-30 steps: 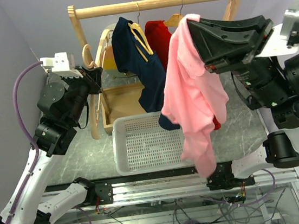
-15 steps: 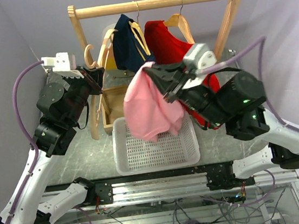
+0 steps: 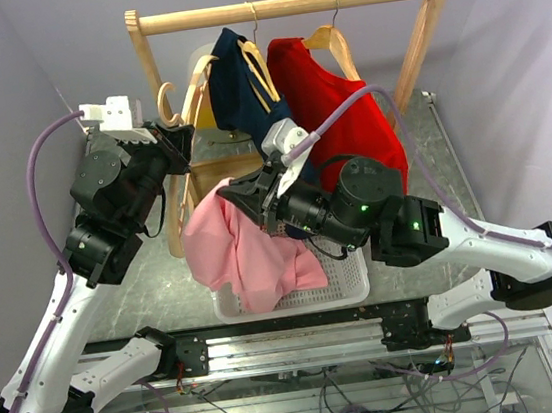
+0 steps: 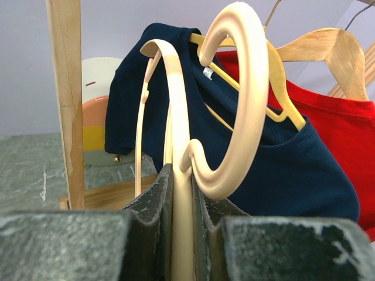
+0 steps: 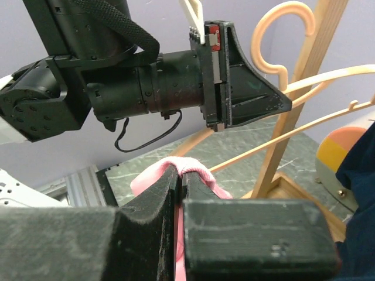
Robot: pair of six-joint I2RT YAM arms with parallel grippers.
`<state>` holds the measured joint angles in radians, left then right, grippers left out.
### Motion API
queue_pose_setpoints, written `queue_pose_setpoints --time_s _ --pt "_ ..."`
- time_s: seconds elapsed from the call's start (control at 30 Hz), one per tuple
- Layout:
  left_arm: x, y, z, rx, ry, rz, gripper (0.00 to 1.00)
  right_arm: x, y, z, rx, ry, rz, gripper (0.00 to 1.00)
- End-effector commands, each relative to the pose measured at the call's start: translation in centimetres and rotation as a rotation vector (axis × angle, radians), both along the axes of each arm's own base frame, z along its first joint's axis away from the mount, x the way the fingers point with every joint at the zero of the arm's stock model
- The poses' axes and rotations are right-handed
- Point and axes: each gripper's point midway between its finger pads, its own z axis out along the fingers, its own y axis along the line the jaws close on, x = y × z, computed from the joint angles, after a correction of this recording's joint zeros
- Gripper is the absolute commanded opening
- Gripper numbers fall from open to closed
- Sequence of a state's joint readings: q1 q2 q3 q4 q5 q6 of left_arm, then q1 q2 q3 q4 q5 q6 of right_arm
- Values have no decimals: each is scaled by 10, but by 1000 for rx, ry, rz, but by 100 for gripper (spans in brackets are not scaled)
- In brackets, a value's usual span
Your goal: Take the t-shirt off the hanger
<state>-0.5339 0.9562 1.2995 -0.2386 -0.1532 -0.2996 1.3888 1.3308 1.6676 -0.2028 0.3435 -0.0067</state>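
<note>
My right gripper (image 3: 251, 197) is shut on the pink t-shirt (image 3: 247, 255), which hangs from it over the left end of the white basket (image 3: 350, 276); in the right wrist view the pink cloth (image 5: 199, 168) is pinched between the jaws. My left gripper (image 3: 175, 140) is shut on a bare cream plastic hanger (image 3: 191, 91), held up by the rack's left post. In the left wrist view the hanger's stem (image 4: 182, 222) sits between my fingers and its hook (image 4: 246, 99) curls above.
A wooden rack (image 3: 282, 7) holds a navy t-shirt (image 3: 242, 95) and a red t-shirt (image 3: 328, 99) on hangers. A wooden box (image 3: 214, 179) stands behind the basket. The left arm's gripper (image 5: 234, 76) fills the top of the right wrist view.
My right arm has swung down and left with the pink t-shirt, from the rack's right side to the basket's left end. The left arm has stayed put with the hanger.
</note>
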Motion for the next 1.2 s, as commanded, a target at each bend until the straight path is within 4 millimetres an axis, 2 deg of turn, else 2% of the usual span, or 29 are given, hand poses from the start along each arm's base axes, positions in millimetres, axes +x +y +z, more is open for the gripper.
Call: queue_pose_setpoints --time_s 0.0,0.1,0.23,0.37,0.53,0.57,0.63,0.67,0.7,0.77,0.87,0.97,1.17 --pt "-3 -2 4 -13 -16 -12 7 -6 -3 21 89 21 25 0" --pt "-4 -3 4 -13 -14 -18 7 9 -16 6 66 43 -78 0" --pt "-5 -4 1 -9 -7 -27 7 31 -57 -29 41 142 -285 0" --pt "-4 -3 3 -2 -4 -23 7 40 -94 -82 -36 287 -452 0" --pt "-1 -3 2 -1 9 -12 7 31 -117 -153 -193 447 -537 0" --pt "1 -3 1 -2 19 -7 7 30 -120 -168 -229 478 -560 5" --pt "4 -3 -3 -2 43 5 7 25 -122 -195 -318 521 -583 29" --pt "5 -3 -2 -5 49 8 7 23 -123 -208 -372 538 -597 37" --pt "7 -3 -2 -8 54 14 7 21 -123 -216 -404 549 -605 39" --pt "10 -3 -2 -14 65 24 7 20 -124 -223 -442 563 -623 41" --pt "14 -2 2 -41 74 48 7 20 -123 -219 -451 566 -631 42" --pt "18 1 12 -75 56 73 7 20 -122 -205 -413 560 -612 43" --pt "29 11 42 -137 4 154 7 15 -101 -167 -266 518 -442 43"
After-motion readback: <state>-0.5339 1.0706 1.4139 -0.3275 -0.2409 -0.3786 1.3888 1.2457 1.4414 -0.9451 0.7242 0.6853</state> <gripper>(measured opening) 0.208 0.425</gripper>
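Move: Right hand holds the pink t-shirt by its top. The basket's middle is roughly 10 cm ahead of that hand, 9 cm to its right and some 42 cm below. The bare hanger is about 13 cm ahead and 5 cm left of it, slightly lower; the navy shirt about 22 cm ahead, 9 cm right and 12 cm lower. From the left hand, the basket's middle is about 6 cm back, 14 cm right and 38 cm below. Rightward and down over the basket the right hand swings the pink t-shirt, turning clockwise and tipping its fingers down; after some 10 cm each way the fingers open and let go of the cloth. The hand sinks another 10 cm or so, open, then rises slightly. The left hand keeps its pinch on the hanger, dipping and easing about 2 cm forward. ##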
